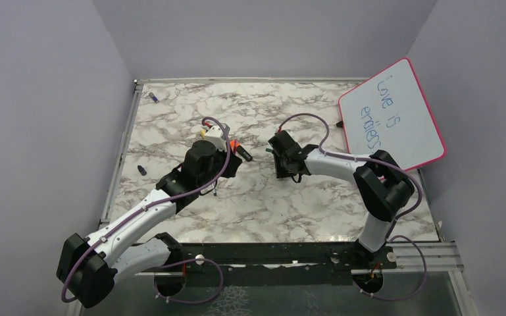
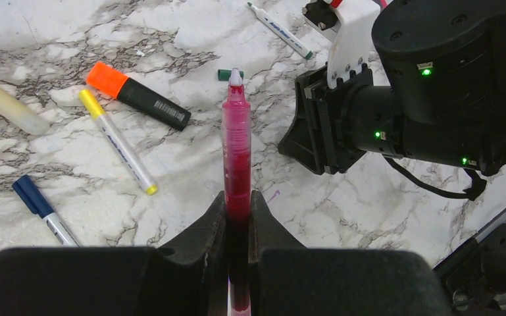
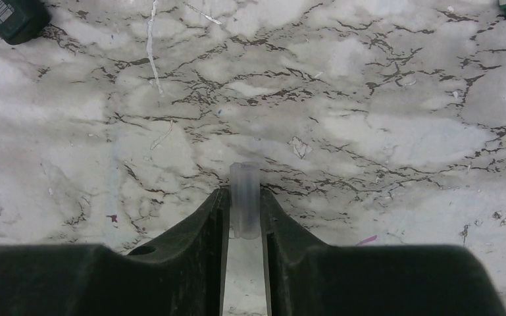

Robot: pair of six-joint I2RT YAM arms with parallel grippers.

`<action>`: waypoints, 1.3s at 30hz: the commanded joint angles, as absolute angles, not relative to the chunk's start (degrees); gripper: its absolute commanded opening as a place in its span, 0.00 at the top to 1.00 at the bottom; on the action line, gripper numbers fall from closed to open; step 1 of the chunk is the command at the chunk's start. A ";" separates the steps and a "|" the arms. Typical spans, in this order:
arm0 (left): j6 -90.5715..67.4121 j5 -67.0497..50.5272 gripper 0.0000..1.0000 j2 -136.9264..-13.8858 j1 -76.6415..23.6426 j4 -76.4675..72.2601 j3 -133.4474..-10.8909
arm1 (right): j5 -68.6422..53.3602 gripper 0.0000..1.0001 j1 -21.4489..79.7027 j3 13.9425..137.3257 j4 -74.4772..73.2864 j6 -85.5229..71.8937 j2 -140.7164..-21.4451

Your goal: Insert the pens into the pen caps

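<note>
My left gripper is shut on a dark red pen, whose bare pale tip points away towards a small green pen cap on the table. My right gripper is low over the marble with a short clear pen cap between its open fingertips, open end forward. It faces the left gripper across a short gap. Loose pens lie on the table: a yellow-ended one, a blue-ended one, a green-tipped one and a yellow one.
A thick black highlighter with an orange end lies among the pens. A pink-framed whiteboard leans at the back right. Two small blue caps lie near the table's left edge.
</note>
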State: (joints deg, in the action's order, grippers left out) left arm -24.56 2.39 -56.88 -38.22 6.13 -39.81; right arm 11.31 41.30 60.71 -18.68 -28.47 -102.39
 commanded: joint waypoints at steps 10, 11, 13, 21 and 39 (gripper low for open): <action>-24.35 1.25 1.00 -58.14 -38.03 4.91 -40.47 | 16.96 0.99 41.66 57.92 -24.27 -28.99 -106.81; -24.30 0.67 1.00 -58.43 -38.05 5.00 -40.63 | 16.96 0.99 41.66 57.58 -23.57 -29.19 -105.90; -24.40 -1.09 1.00 -58.93 -38.06 4.86 -40.82 | 17.01 0.99 41.74 56.46 -21.60 -29.54 -103.39; -24.20 -11.43 1.00 -61.02 -38.01 0.41 -40.80 | 16.82 0.99 41.67 49.90 -9.09 -29.83 -84.91; -31.81 -33.01 1.00 -64.07 -40.24 -16.68 -38.51 | 11.44 0.99 41.66 44.23 16.43 -36.31 -58.06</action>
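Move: The clear pen cap lies between the right hand's open fingers, about 1 cm below its hand point. From that hand the green cap is some 8 cm ahead and 2 cm left, the orange-black marker 8 cm ahead and 11 cm left, both on the table. The left hand, still holding the red pen, has the clear cap about 4 cm ahead, 12 cm right and 17 cm below. Right fingers pinch the clear cap, lift 26 cm and tilt up; left swings its pen 8 cm right. ##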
